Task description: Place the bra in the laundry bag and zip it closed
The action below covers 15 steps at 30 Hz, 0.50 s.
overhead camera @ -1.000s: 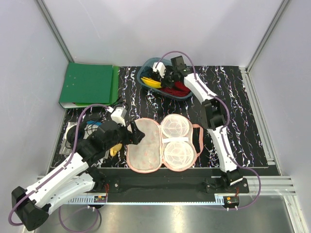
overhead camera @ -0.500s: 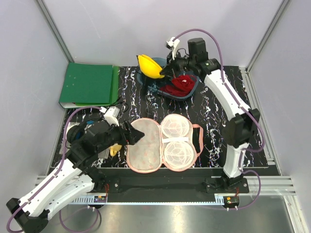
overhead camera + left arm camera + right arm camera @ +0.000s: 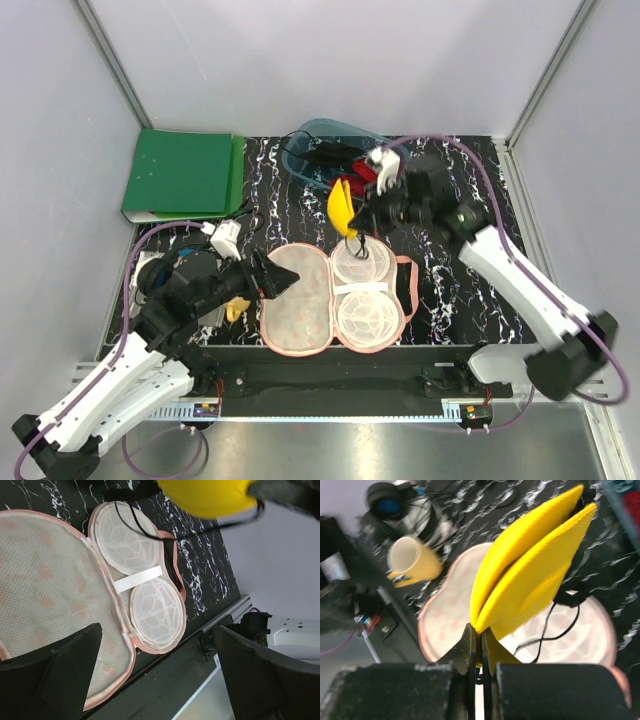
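Note:
The laundry bag (image 3: 297, 305) lies open and flat near the table's front edge, its pale lining and two round mesh cups (image 3: 362, 290) facing up. It also shows in the left wrist view (image 3: 50, 580) and under the bra in the right wrist view (image 3: 445, 615). The yellow bra (image 3: 341, 207) hangs folded in the air over the bag's far round cup, black straps dangling. My right gripper (image 3: 358, 222) is shut on the bra's edge (image 3: 530, 580), fingertips pinched together (image 3: 481, 632). My left gripper (image 3: 275, 277) stands open beside the bag's left rim, nothing between its fingers (image 3: 157, 635).
A blue-grey tub (image 3: 325, 140) at the back centre holds a red garment (image 3: 362, 175). A green binder (image 3: 180, 175) lies at the back left. A yellow mug (image 3: 236, 310) and black headphones (image 3: 160, 275) sit left of the bag, behind my left arm.
My right arm lifted the bra out of the tub, then swung it forward over the open bag. My left gripper opened a little wider and stayed beside the bag.

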Tool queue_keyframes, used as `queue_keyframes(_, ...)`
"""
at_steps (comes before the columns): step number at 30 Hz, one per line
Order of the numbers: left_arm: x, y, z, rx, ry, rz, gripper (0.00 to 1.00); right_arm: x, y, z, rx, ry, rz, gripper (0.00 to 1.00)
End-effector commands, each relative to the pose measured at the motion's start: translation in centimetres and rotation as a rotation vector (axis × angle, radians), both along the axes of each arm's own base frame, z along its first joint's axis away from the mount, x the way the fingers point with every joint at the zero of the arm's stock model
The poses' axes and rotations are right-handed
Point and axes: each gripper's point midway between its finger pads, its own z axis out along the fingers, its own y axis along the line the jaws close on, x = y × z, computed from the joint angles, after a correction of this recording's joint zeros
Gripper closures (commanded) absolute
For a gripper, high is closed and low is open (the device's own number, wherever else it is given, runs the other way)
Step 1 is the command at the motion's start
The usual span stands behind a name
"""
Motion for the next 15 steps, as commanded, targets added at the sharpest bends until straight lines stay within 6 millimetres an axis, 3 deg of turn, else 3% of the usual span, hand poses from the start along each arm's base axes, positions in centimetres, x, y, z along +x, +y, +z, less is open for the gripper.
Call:
queue_keyframes(1, -0.2, -1.3, 0.9, -0.057, 0.008, -0.054, 0.01, -6.3, 0.5, -2.1, -0.011, 0.079, -0.039, 1.00)
queue_keyframes(2, -0.2, -1.4, 0.7, -0.053, 0.012, -0.058, 0.01, -7.3, 1.0, -2.8, 0.004, 0.125, -0.046, 1.00)
queue_keyframes(3, -0.1, -1.5, 0.3, -0.044, 0.023, -0.059, 0.01, -8.4, 0.9, -5.1, -0.018, 0.171, -0.059, 1.00)
queue_keyframes(5, -0.2, -1.5, -0.6, -0.032, 0.044, -0.062, 0.01, -10.5, 2.9, -6.7, 0.013, 0.228, -0.031, 0.99)
queue_keyframes(6, -0.1, -1.6, -1.0, -0.028, 0.059, -0.060, 0.01, -11.7, 3.1, -9.3, -0.002, 0.292, -0.009, 0.96)
queue_keyframes(7, -0.1, -1.6, -1.3, -0.024, 0.070, -0.059, 0.01, -12.0, 4.1, -9.6, 0.028, 0.294, 0.008, 0.93)
queue_keyframes(8, -0.1, -1.5, -2.0, -0.019, 0.086, -0.054, 0.01, -12.5, 4.5, -10.8, 0.034, 0.352, 0.007, 0.80)
queue_keyframes(9, -0.2, -1.5, -2.5, -0.018, 0.106, -0.048, 0.01, -13.3, 4.6, -12.3, 0.025, 0.390, 0.025, 0.75)
queue_keyframes(11, -0.3, -1.4, -3.3, -0.016, 0.131, -0.040, 0.01, -13.8, 5.3, -12.7, 0.050, 0.418, 0.064, 0.64)
queue_keyframes(12, -0.5, -1.3, -4.3, -0.011, 0.159, -0.034, 0.01, -14.4, 5.5, -13.4, 0.048, 0.448, 0.091, 0.54)
queue_keyframes(15, -1.1, -1.5, -6.0, -0.017, 0.199, -0.048, 0.01, -14.7, 6.1, -13.6, 0.053, 0.456, 0.140, 0.41)
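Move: The right hand holds the yellow bra over the far part of the open laundry bag. The bag's middle fold lies about 9 cm back, 5 cm left and 25 cm below this hand. The mesh flap's middle is some 12 cm to the hand's left and 9 cm back, the cup half's 2 cm right and 8 cm back. The basket stands roughly 26 cm ahead, 2 cm left. From the left hand the fold is about 4 cm ahead, 9 cm right, 20 cm below. Its pinch on the yellow bra opens up: the right hand first swings the bra back over the bag, nearly level, then sinks steeply towards the near end of the fold, some 17 cm down and 15 cm back in all. The wrist tips about 30 degrees further down while the fingers part to half open. Beside it the left hand, still wide open, lowers about 5 cm towards the bag. ##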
